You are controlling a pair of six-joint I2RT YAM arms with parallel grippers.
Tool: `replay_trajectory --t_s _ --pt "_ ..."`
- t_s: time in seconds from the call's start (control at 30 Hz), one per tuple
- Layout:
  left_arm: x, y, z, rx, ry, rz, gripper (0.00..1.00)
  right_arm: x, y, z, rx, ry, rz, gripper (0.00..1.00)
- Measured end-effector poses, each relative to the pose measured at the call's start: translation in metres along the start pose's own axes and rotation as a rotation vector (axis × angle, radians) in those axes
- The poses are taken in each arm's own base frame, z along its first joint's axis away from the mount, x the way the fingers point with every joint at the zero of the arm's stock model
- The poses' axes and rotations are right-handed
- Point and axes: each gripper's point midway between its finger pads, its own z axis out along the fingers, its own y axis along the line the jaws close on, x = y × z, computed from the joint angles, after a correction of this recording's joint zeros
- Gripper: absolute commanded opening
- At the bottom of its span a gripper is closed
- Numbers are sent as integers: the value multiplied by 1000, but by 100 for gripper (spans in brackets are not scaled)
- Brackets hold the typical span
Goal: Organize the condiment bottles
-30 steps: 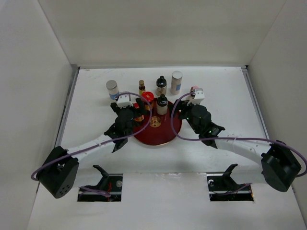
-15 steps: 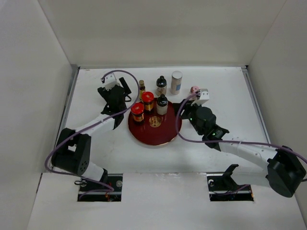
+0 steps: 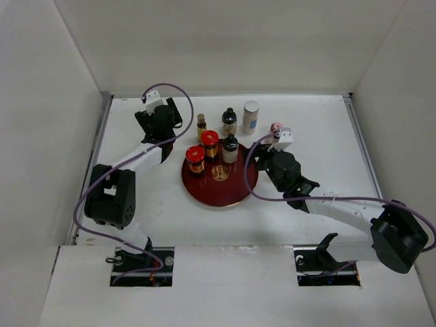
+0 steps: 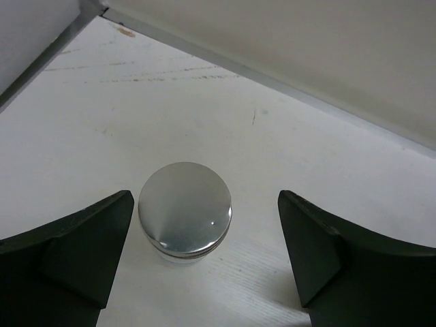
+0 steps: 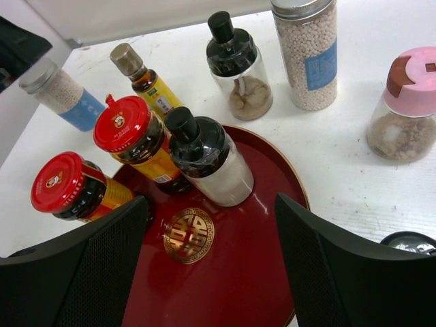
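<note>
A round dark red tray (image 3: pixel 235 191) holds two red-lidded jars (image 3: pixel 195 157) (image 3: pixel 210 141) and a black-capped bottle (image 3: pixel 230 147). Behind it on the table stand a slim yellow-labelled bottle (image 3: pixel 201 124), another black-capped bottle (image 3: pixel 229 120), a silver-capped cylinder (image 3: pixel 251 116) and a pink-capped jar (image 3: pixel 276 128). My left gripper (image 3: pixel 161 128) is open at the back left, its fingers on either side of a silver-lidded jar (image 4: pixel 184 210) and apart from it. My right gripper (image 5: pixel 211 259) is open and empty above the tray's right half (image 5: pixel 231 272).
The white side wall and a metal edge strip (image 3: pixel 102 129) run close to the left gripper. The back wall (image 4: pixel 306 48) rises just behind the silver-lidded jar. The right wrist view shows that jar with a blue label (image 5: pixel 58 92) at far left.
My left arm has swung from the tray to the back left, over the silver-lidded jar. A red-lidded jar now stands free on the tray's left. My right gripper shifted only slightly.
</note>
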Motion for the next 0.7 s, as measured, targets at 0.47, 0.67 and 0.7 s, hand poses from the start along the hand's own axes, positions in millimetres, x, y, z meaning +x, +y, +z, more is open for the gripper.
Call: replay_trajectory --t_s 0.47,0.67,0.7 --pt "35 9 23 -38 95 54 48 -3 1 1 -3 -14 4 80" --pt "35 17 7 -39 83 44 41 -2 1 1 -2 -12 3 80" --pt "35 23 -3 -42 85 45 40 -2 1 1 -1 -11 1 80"
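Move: The silver-lidded jar stands practically between the left hand's open fingers, about 2 cm ahead and 1 cm left, its middle some 8 cm lower. The thin yellow-label bottle is about 14 cm to the hand's right and 2 cm ahead; the nearer red-lidded jar on the plate is some 17 cm right and 6 cm back. From the right hand, the silver-lidded jar lies roughly 17 cm ahead and 35 cm left. Down first, about 4 cm with barely any reach forward, the left hand tips slightly nose-down over the silver-lidded jar. Its fingers close to pinch the jar near the top, just by the lid, and then, with hold kept, the hand draws back towards the robot by roughly 3 cm without rising. ##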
